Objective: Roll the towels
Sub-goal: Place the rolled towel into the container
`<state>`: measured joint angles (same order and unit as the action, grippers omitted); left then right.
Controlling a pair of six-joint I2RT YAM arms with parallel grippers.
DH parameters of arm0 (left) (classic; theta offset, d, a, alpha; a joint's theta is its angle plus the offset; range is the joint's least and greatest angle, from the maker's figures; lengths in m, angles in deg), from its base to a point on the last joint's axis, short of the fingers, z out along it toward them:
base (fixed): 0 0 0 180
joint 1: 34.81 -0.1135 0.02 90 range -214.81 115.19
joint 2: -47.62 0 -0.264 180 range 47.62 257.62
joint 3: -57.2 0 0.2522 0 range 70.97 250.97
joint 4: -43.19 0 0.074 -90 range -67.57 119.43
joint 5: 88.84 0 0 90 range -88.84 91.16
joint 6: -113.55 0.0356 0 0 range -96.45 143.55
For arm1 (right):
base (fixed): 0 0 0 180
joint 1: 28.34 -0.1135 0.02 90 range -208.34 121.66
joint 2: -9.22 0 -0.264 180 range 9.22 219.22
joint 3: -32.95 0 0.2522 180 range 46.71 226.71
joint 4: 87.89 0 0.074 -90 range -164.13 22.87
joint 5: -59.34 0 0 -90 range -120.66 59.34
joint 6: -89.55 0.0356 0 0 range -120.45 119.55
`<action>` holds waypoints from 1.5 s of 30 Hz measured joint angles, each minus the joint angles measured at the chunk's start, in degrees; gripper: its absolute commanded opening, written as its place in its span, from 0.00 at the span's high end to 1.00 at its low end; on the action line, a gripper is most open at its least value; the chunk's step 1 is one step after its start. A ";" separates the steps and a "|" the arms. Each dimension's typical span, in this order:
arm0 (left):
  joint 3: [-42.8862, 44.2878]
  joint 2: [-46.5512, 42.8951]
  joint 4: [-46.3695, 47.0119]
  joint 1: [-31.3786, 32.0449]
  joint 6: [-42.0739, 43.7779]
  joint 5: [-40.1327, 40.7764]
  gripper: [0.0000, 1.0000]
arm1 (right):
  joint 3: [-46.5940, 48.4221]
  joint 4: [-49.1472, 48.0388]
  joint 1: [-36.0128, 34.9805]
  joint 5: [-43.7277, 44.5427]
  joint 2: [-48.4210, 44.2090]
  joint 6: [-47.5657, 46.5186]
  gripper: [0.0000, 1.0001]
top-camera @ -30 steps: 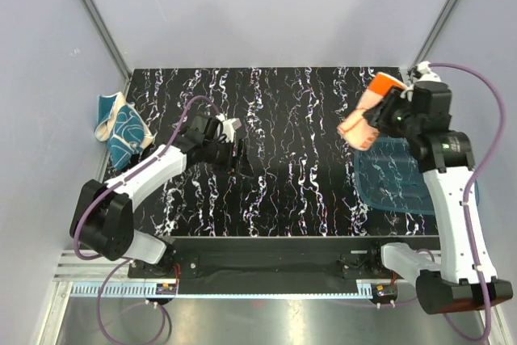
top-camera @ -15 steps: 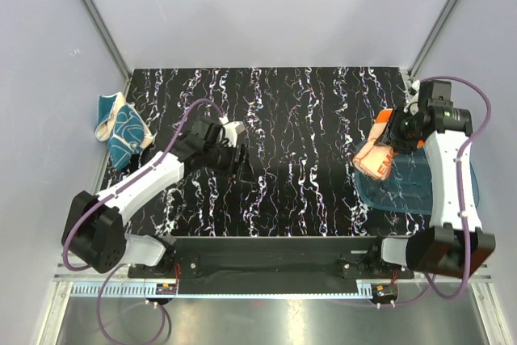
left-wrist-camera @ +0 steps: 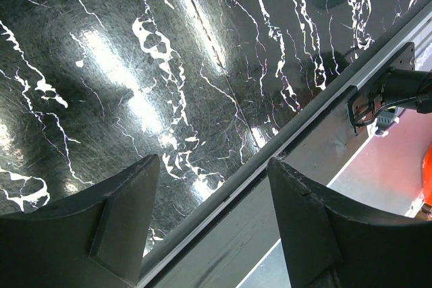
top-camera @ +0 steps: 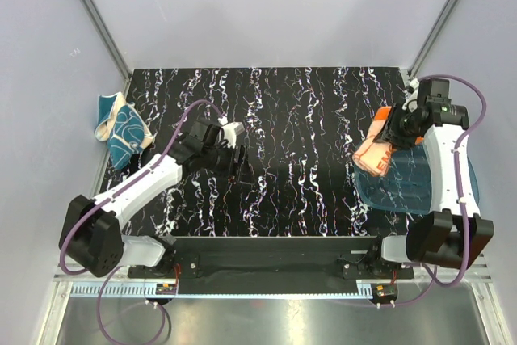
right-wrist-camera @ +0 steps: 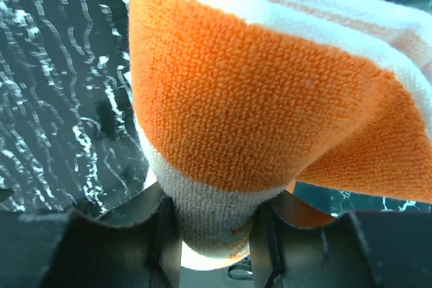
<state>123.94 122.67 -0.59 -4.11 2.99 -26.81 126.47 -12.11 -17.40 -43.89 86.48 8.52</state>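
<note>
The orange and peach towel (top-camera: 374,152) is bundled into a thick roll and hangs above the left rim of the blue tray (top-camera: 420,183). My right gripper (top-camera: 386,140) is shut on it; in the right wrist view the orange towel (right-wrist-camera: 256,99) fills the frame, its white edge pinched between the fingers (right-wrist-camera: 169,241). The teal towel (top-camera: 121,129) lies crumpled at the table's far left edge. My left gripper (top-camera: 239,161) hovers over the black marbled table left of centre, open and empty, as the left wrist view shows with its gripper (left-wrist-camera: 212,187) over the table's front edge.
The translucent blue tray sits at the right side of the table. A metal rail (left-wrist-camera: 270,166) runs along the table's front edge. Grey walls enclose the table at the back and sides.
My right arm has swung down and toward the tray with the orange towel, and is still moving. The left gripper has shifted slightly toward the near edge, still open.
</note>
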 measured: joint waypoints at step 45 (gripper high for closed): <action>-1.60 -8.09 -4.92 -2.60 4.22 12.41 0.30 | -6.75 -35.19 -26.18 -31.19 29.83 17.05 0.93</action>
<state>122.34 114.58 -5.51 -6.71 7.21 -14.39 119.72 -47.30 -43.59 -75.08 116.31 25.57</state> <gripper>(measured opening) 0.700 0.416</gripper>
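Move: The right gripper holds the orange rolled towel above the container's far-left corner. The middle of the container lies about 6 cm back, 6 cm to the right and some 16 cm below this hand. The held towel hangs roughly 3 cm left of the fingers and 4 cm back, about 4 cm lower. From the idle left gripper the container's middle lies some 45 cm to the right, about level ahead, and 9 cm below. Lower the right gripper about 12 cm with the rolled towel still clamped, bringing the towel down into the container, then sweep some 35 cm left, turning the wrist counter-clockwise and raising its left side, to carry the container along. Rise partway in the sweep, then come back right about 10 cm while sinking again, without opening. Meanwhile draw the open left gripper 5 cm left, out of the way. ##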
